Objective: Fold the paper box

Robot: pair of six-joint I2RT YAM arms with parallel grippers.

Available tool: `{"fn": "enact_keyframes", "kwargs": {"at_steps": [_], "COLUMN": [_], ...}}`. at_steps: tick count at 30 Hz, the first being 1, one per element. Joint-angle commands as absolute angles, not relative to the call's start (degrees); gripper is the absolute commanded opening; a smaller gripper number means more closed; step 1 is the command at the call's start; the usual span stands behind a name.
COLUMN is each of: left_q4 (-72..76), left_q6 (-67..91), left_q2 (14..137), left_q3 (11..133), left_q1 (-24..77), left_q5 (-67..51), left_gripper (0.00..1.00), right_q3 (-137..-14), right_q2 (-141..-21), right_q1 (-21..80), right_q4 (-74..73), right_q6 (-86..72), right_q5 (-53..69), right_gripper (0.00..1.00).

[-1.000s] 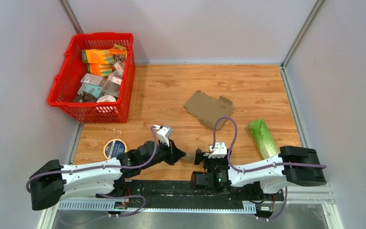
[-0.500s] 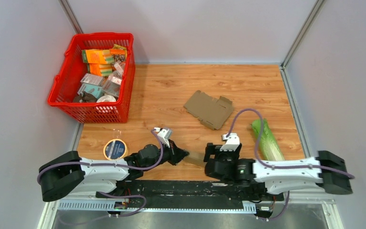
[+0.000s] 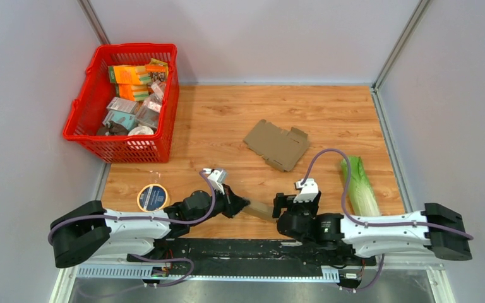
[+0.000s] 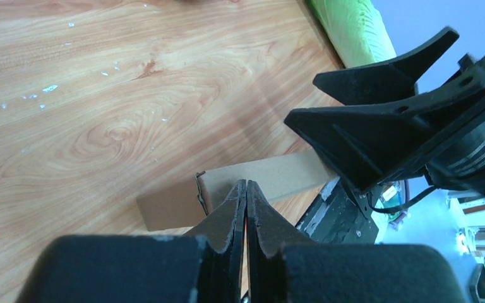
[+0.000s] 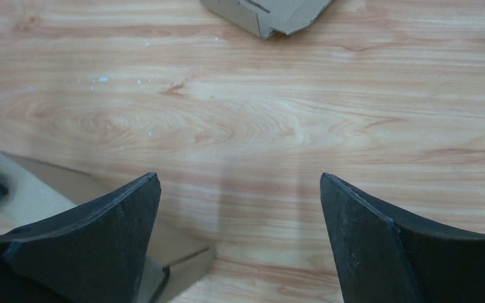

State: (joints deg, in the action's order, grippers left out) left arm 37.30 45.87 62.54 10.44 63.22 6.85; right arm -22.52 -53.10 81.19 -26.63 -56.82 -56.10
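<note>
A small folded brown cardboard piece (image 3: 263, 210) lies at the table's near edge between the two arms. My left gripper (image 3: 245, 204) is shut, its tips against the left end of this piece (image 4: 271, 180). My right gripper (image 3: 295, 201) stands wide open just right of it; in the right wrist view (image 5: 239, 178) the piece (image 5: 38, 189) lies under its left finger, with bare wood between the fingers. A larger flat paper box blank (image 3: 276, 144) lies unfolded mid-table, its near corner (image 5: 265, 12) showing at the top of the right wrist view.
A red basket (image 3: 132, 46) full of small packages stands at the back left. A napa cabbage (image 3: 359, 187) lies at the right, beside the right arm's cable. A round blue-labelled tin (image 3: 152, 196) sits near the left arm. Grey walls enclose the table.
The right arm swung rightward and its open gripper came off the cardboard piece to just right of it. The cabbage was nudged right. The left gripper stayed shut against the piece.
</note>
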Motion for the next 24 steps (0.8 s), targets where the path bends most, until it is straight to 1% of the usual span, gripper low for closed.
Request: {"fn": "enact_keyframes", "kwargs": {"at_steps": [1, 2, 4, 5, 7, 8, 9, 11, 12, 13, 14, 15, 16, 17, 18, 19, 20, 21, 22, 23, 24], "left_q4": [31.5, 31.5, 31.4, 31.3, 29.5, 28.6, 27.0, 26.4, 23.5, 21.2, 16.2, 14.1, 12.1, 7.5, 4.3, 0.7, -7.4, -11.5, -15.6, -22.7, -25.6], "left_q6": [46.5, 46.5, 46.6, 46.4, 45.8, 45.6, 45.7, 46.0, 45.8, 45.4, 44.9, 44.2, 44.0, 43.9, 44.2, 44.5, 44.7, 45.2, 45.5, 45.8, 46.4], "left_q2": [65.6, 65.6, 65.5, 65.2, 64.3, 63.6, 62.8, 59.9, 58.5, 55.8, 54.2, 52.3, 47.7, 44.9, 42.0, 35.7, 32.6, 29.6, 24.3, 22.1, 20.3], "left_q3": [8.8, 8.7, 8.2, 8.1, 8.2, 8.2, 7.8, 6.0, 5.8, 6.3, 6.9, 7.3, 8.1, 8.6, 9.2, 11.0, 12.1, 13.3, 15.9, 17.1, 18.2], "left_q1": [63.0, 63.0, 62.9, 63.0, 63.0, 62.9, 63.1, 63.1, 63.1, 63.1, 63.1, 63.1, 63.1, 63.1, 63.1, 63.1, 63.1, 63.1, 63.0, 63.0, 62.9], "left_q5": [8.5, 8.6, 8.6, 8.4, 7.7, 7.6, 7.5, 7.3, 7.4, 7.1, 6.7, 6.2, 5.4, 5.2, 5.4, 7.0, 7.8, 8.6, 10.3, 10.7, 11.1], "left_gripper": [0.08, 0.08, 0.08, 0.08, 0.08, 0.08, 0.08, 0.09, 0.10, 0.11, 0.15, 0.17, 0.20, 0.26, 0.30, 0.34, 0.47, 0.50, 0.52, 0.56, 0.58], "right_q3": [-20.2, -23.6, -28.3, -30.3, -34.3, -34.7, -35.2, -35.4, -35.7, -35.7, -35.7, -35.7, -35.9, -35.9, -36.1, -36.4, -36.5, -36.8, -37.3, -38.0, -38.2], "right_q2": [-64.6, -69.5, -73.0, -74.1, -72.7, -70.1, -68.7, -65.1, -64.0, -63.0, -61.5, -60.8, -60.2, -59.2, -58.8, -58.7, -59.2, -59.9, -60.7, -62.4, -63.0], "right_q1": [85.4, 86.4, 88.2, 88.4, 88.2, 87.7, 85.8, 82.6, 79.1, 77.4, 75.7, 73.1, 72.3, 71.9, 71.7, 71.7, 71.5, 71.1, 70.9, 70.8, 70.5], "right_q4": [-20.7, -27.4, -34.0, -38.2, -37.5, -34.7, -33.5, -32.3, -32.7, -32.6, -32.1, -32.2, -32.3, -31.7, -31.0, -29.8, -29.0, -28.7, -28.5, -28.9, -30.0], "right_q6": [-65.0, -71.6, -74.6, -72.8, -66.0, -62.5, -57.1, -53.8, -52.6, -51.5, -50.3, -49.6, -49.4, -48.8, -48.1, -46.7, -46.1, -45.7, -44.5, -43.8, -43.5], "right_q5": [-62.6, -64.2, -67.0, -67.0, -63.7, -61.6, -56.1, -49.1, -42.0, -37.9, -33.5, -26.3, -23.1, -20.3, -15.3, -12.7, -10.0, -5.1, -2.8, -1.2, -0.9], "right_gripper": [1.00, 1.00, 1.00, 1.00, 1.00, 1.00, 1.00, 1.00, 1.00, 1.00, 1.00, 1.00, 1.00, 1.00, 1.00, 1.00, 1.00, 1.00, 1.00, 1.00, 1.00]}}
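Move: The folded paper box stands on edge between the hands, its middle about 4 cm to the left hand's right, 3 cm back and 4 cm lower, with that hand's shut tips right at its left end. From the open right hand, the box's middle is some 11 cm left, 5 cm back and 2 cm lower. The flat cardboard lies about 16 cm ahead of the right hand and 5 cm left; the lettuce is 21 cm to its right and 3 cm ahead, both about 5 cm below. The box is left by the left hand, which stays at its end at first, then draws off about 6 cm left and 3 cm back, rising slightly while its fingers open to about half. The right hand, wide open throughout, eases left, then sweeps back and farther left towards the box, about 6 cm each way in all, its fingers tipping down some 30 degrees and turning counter-clockwise. ##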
